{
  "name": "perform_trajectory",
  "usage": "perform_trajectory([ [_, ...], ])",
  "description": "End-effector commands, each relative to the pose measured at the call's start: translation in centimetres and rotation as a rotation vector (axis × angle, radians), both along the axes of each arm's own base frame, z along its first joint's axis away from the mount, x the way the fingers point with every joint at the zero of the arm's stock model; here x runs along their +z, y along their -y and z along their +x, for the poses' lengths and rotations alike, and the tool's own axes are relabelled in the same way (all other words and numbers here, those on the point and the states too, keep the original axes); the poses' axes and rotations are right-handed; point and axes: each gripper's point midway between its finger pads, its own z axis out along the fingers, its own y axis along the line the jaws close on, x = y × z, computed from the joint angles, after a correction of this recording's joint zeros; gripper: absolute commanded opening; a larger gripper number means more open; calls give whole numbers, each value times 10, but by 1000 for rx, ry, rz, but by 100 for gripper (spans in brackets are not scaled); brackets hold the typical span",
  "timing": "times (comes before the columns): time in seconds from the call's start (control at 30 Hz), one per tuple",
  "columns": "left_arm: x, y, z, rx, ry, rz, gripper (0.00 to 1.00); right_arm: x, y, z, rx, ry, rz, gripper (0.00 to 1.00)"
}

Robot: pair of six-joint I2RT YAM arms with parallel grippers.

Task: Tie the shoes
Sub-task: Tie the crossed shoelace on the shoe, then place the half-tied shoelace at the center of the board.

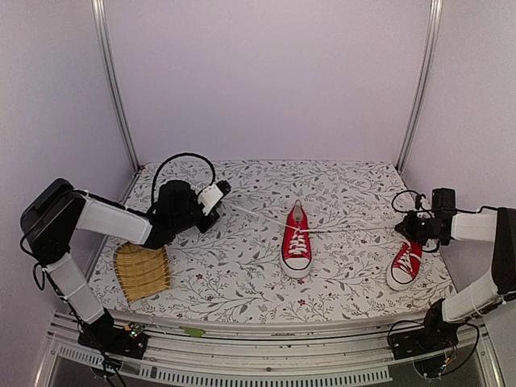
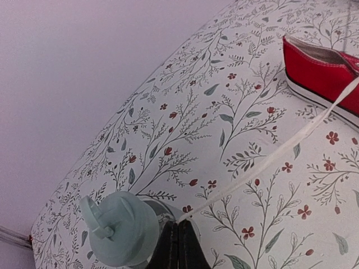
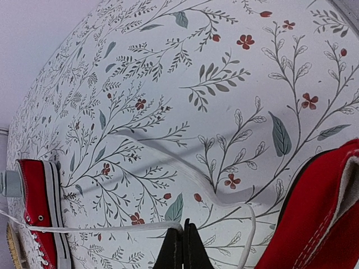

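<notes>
One red shoe (image 1: 297, 246) with white laces stands mid-table, toe toward me. The other shoe (image 1: 405, 264) lies at the right. My left gripper (image 1: 224, 193) is shut on one white lace end (image 2: 263, 162), which runs taut from my pinched jaws (image 2: 179, 224) to the middle shoe (image 2: 325, 73). My right gripper (image 1: 403, 228), just above the right shoe, is shut on the other lace end (image 3: 101, 228). That end stretches from the middle shoe (image 3: 39, 207) to my shut jaws (image 3: 183, 227). The right shoe (image 3: 320, 218) fills the corner beside them, and a loose lace loop (image 3: 253, 224) lies next to it.
A floral cloth (image 1: 242, 274) covers the table. A woven yellow mat (image 1: 143, 270) lies at the front left under the left arm. Lilac walls and metal posts (image 1: 113, 81) enclose the back and sides.
</notes>
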Motion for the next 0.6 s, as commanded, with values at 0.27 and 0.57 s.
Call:
perform_trajectory([
  [0.27, -9, -27, 22, 110, 29, 138, 0, -10, 20, 1, -50, -3, 89, 1],
  [0.57, -39, 94, -32, -282, -94, 108, 0, -11, -137, 32, 369, -58, 29, 1],
])
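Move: On the standing red shoe, the crossed shoelace lies about 21 cm to the right of the left hand, some 7 cm back and 7 cm lower. From the right hand it is about 31 cm to the left, 2 cm back and a touch lower. The grey-green jar stands roughly 7 cm left of the left hand, 4 cm ahead and 8 cm below. The spare shoe's middle is around 10 cm back and 2 cm right of the right hand, 4 cm lower. Holding the taut lace ends shut in their fingers, both hands first linger in the sideways pull, the right one easing about 1 cm farther right and down. Then they turn back towards the shoe: the right hand swings left some 6 cm and forward 3 cm, turning about 10 degrees counter-clockwise, while the left sinks 2 cm and swings right about 3 cm. ##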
